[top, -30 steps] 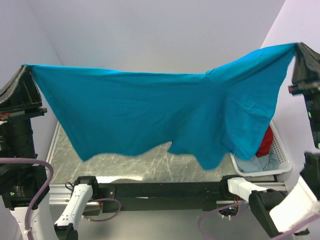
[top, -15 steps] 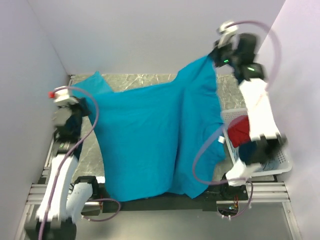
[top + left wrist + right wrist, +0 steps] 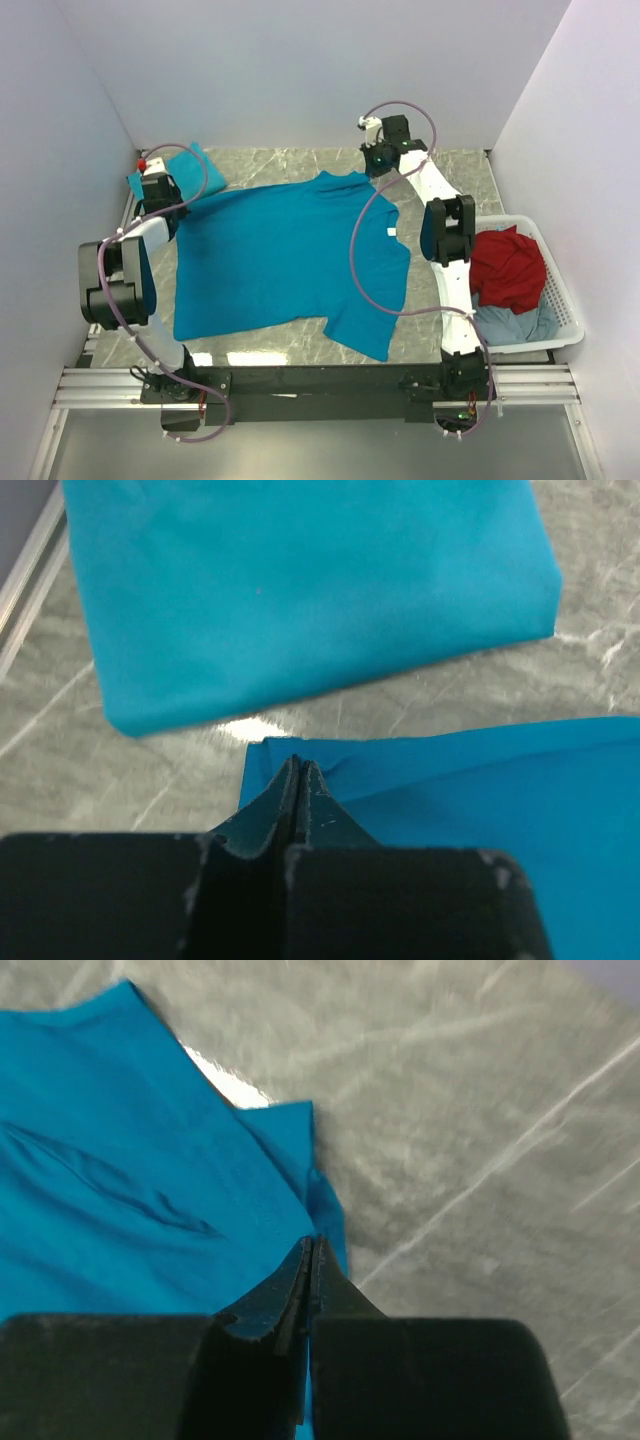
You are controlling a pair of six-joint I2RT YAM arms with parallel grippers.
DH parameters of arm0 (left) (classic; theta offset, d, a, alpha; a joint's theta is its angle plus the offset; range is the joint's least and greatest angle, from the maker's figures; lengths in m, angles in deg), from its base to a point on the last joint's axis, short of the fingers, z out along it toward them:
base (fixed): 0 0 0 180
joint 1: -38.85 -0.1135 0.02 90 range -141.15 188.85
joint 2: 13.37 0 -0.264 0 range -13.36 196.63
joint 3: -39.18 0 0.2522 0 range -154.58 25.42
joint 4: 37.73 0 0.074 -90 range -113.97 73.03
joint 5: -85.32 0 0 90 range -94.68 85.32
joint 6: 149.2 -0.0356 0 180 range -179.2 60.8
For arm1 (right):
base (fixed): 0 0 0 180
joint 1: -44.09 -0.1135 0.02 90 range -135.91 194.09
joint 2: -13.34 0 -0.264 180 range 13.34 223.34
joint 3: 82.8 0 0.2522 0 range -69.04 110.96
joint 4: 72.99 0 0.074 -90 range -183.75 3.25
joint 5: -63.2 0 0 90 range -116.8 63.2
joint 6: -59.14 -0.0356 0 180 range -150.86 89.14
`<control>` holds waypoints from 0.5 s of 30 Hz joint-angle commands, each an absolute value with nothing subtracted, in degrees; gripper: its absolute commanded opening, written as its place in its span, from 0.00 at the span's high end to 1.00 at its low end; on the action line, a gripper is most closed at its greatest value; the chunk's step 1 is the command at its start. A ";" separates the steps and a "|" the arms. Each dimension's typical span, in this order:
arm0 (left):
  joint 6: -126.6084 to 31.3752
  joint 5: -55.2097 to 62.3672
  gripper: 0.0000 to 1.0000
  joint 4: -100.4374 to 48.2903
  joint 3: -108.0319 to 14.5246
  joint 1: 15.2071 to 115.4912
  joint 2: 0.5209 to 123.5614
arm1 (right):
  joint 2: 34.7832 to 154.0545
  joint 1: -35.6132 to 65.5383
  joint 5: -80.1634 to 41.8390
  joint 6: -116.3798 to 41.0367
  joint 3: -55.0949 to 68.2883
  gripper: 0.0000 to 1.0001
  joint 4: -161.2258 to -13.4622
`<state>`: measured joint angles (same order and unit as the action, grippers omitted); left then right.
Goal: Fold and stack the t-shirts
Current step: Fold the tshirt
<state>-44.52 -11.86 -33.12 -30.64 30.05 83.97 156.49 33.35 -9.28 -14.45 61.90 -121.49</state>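
Observation:
One teal-blue t-shirt (image 3: 270, 260) lies spread flat on the marble table, with a small white label (image 3: 391, 233) near its right side. My left gripper (image 3: 165, 203) is shut on its far left corner, where the closed tips (image 3: 297, 767) meet the cloth (image 3: 480, 790). At the far right corner by the collar my right gripper (image 3: 372, 172) pinches the shirt's edge (image 3: 130, 1210) between closed tips (image 3: 311, 1247). A second t-shirt (image 3: 190, 165), folded into a rectangle (image 3: 300, 590), rests at the back left, just beyond the left gripper.
A white basket (image 3: 560, 300) stands at the right edge, holding a red garment (image 3: 505, 265) and a grey-blue one (image 3: 510, 325). Walls close in on the left, back and right. The metal rail with both arm bases runs along the near edge (image 3: 320, 385).
The shirt hung stretched high between both grippers a second ago. Both arms have swung it down and away, and it now lies flat on the table, still held at its two far corners.

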 commanded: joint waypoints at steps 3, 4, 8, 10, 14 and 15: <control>-46.97 -11.01 1.00 -36.80 -35.93 29.89 85.60 | 149.30 31.70 -16.08 -13.98 61.65 1.00 -112.68; -47.33 -10.84 1.00 -36.71 -36.28 29.88 85.77 | 149.13 31.70 -16.17 -14.42 61.74 1.00 -112.42; -48.21 -9.34 1.00 -36.71 -36.99 29.89 84.81 | 146.68 32.23 -14.42 -16.96 61.04 1.00 -111.10; -48.82 -9.08 1.00 -36.89 -37.07 29.97 83.76 | 143.78 32.49 -12.13 -17.76 57.99 1.00 -109.96; -49.09 -8.55 1.00 -36.98 -38.12 29.45 82.79 | 138.41 32.49 -9.23 -18.99 51.91 1.00 -107.40; -48.91 -8.46 1.00 -37.06 -38.48 29.18 83.05 | 137.54 32.40 -8.88 -19.17 51.64 1.00 -107.75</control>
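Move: Between the two shut grippers, which already pinch its far edge, lies the t-shirt: its middle is about 33 cm right and 17 cm back of the left hand, roughly 25 cm left and 29 cm back of the right, a few centimetres below both. The folded shirt sits some 10 cm ahead of the left hand and 3 cm left. From the right hand, the white tag is about 7 cm right and 18 cm back. Raising its pinched part of the t-shirt's far edge off the table, the right hand climbs about 9 cm, first edging slightly forward and left, then drawing back level with its start, its fingers tipping up some 10 degrees. The left hand keeps its grip and eases about 2.5 cm forward, towards the folded shirt, and nearly as much up. ##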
